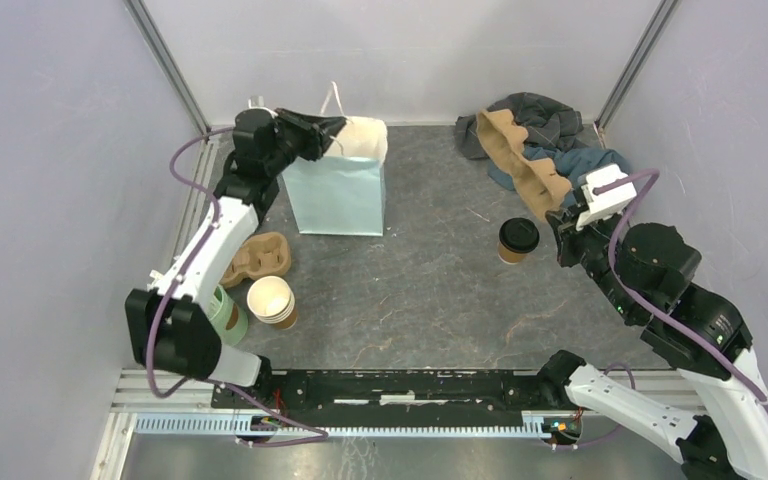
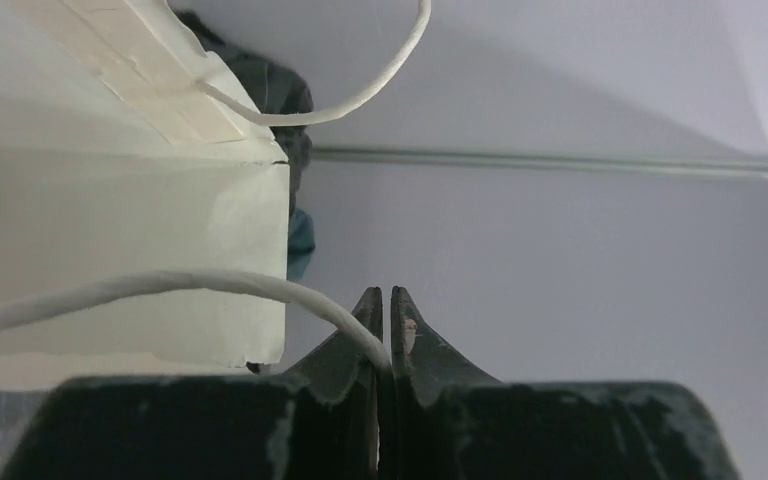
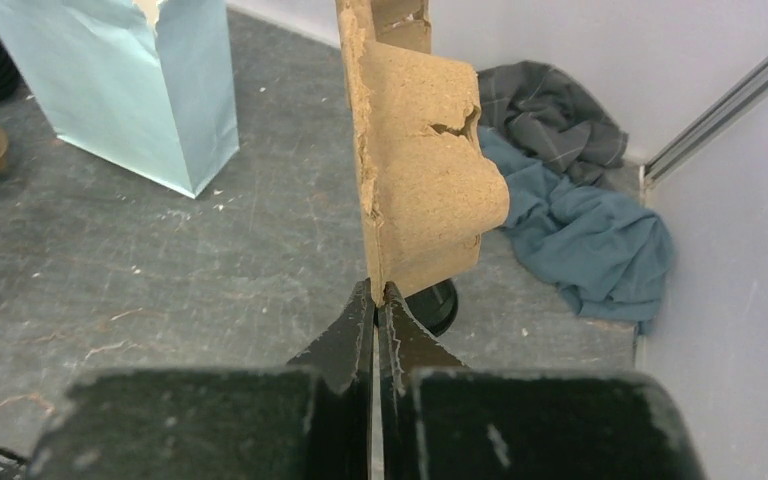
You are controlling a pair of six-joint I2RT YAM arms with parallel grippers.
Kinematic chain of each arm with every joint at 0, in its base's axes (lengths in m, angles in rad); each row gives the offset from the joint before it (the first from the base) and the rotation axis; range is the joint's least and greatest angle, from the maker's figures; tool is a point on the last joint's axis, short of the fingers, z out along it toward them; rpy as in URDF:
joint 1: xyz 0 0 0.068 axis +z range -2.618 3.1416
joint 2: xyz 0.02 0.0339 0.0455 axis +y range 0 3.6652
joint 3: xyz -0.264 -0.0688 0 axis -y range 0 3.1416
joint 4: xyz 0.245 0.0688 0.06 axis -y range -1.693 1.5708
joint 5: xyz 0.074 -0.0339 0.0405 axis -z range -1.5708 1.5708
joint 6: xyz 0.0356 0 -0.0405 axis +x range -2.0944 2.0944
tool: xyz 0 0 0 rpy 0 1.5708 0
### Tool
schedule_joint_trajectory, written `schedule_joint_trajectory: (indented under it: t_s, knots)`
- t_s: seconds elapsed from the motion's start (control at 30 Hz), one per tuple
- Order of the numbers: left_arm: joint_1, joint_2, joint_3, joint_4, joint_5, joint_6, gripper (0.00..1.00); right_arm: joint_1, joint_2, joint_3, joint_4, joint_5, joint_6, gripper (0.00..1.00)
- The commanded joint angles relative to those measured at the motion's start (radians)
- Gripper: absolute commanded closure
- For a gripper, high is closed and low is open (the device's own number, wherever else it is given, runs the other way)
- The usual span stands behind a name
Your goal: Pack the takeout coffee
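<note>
The takeout coffee, a brown cup with a black lid, stands right of centre on the table. In the right wrist view only its lid peeks out behind a cardboard cup carrier. My right gripper is shut on the lower edge of that carrier, holding it upright just right of the coffee. At the back stands a pale blue paper bag. My left gripper is at its top edge, shut on the bag's white cord handle.
Another cardboard carrier, a stack of lidless brown cups and a pale green cup sit at the left by the left arm. Crumpled grey and blue cloths lie in the back right corner. Walls close in on three sides.
</note>
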Motion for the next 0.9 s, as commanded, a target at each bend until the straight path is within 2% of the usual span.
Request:
schedule_joint_trajectory:
  t_s: [0.0, 0.17, 0.33, 0.47, 0.6, 0.7, 0.87]
  knots:
    - [-0.093, -0.148, -0.1, -0.002, -0.02, -0.039, 0.88, 0.001, 0.05, 0.065, -0.098, -0.057, 0.156, 1.0]
    - [-0.224, -0.298, -0.228, -0.056, -0.079, -0.077, 0.88, 0.002, 0.151, 0.177, -0.224, -0.133, 0.279, 1.0]
    - [-0.317, -0.41, -0.32, -0.091, -0.153, -0.132, 0.89, 0.001, 0.198, 0.271, -0.29, -0.214, 0.487, 1.0]
    - [-0.381, -0.448, -0.336, -0.119, -0.187, -0.138, 0.89, 0.001, 0.264, 0.375, -0.374, -0.34, 0.671, 1.0]
    - [-0.437, -0.463, -0.342, -0.149, -0.202, -0.134, 0.89, 0.0, 0.287, 0.429, -0.394, -0.431, 0.764, 1.0]
    - [-0.476, -0.48, -0.364, -0.152, -0.221, -0.133, 0.9, 0.002, 0.264, 0.422, -0.368, -0.479, 0.806, 1.0]
    - [-0.516, -0.509, -0.391, -0.152, -0.251, -0.137, 0.9, 0.0, 0.189, 0.264, -0.255, -0.566, 0.935, 1.0]
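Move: The left hand, already pinching the paper bag's handle, has clear table about 20 cm nearer the base, 12 to its right and 35 below; the cup stack is 31 cm back and 19 left, the spare cup tray 17 back and 26 left. From the right hand, still gripping its cup tray, the bag's middle is about 24 cm ahead, 44 left and 22 below, the lidded coffee cup some 9 ahead, straight on, 31 below. The left hand keeps its pinch on the handle and brings the bag back towards the base by about 20 cm and to the right by half as much, quickly at first and then easing, while it turns slightly clockwise. Meanwhile the right hand keeps the cup tray pinched by its end and carries it left and somewhat back towards the bag, about 11 cm in all, the wrist rolling left side up and tipping its fingers down, each by some 35 degrees. ##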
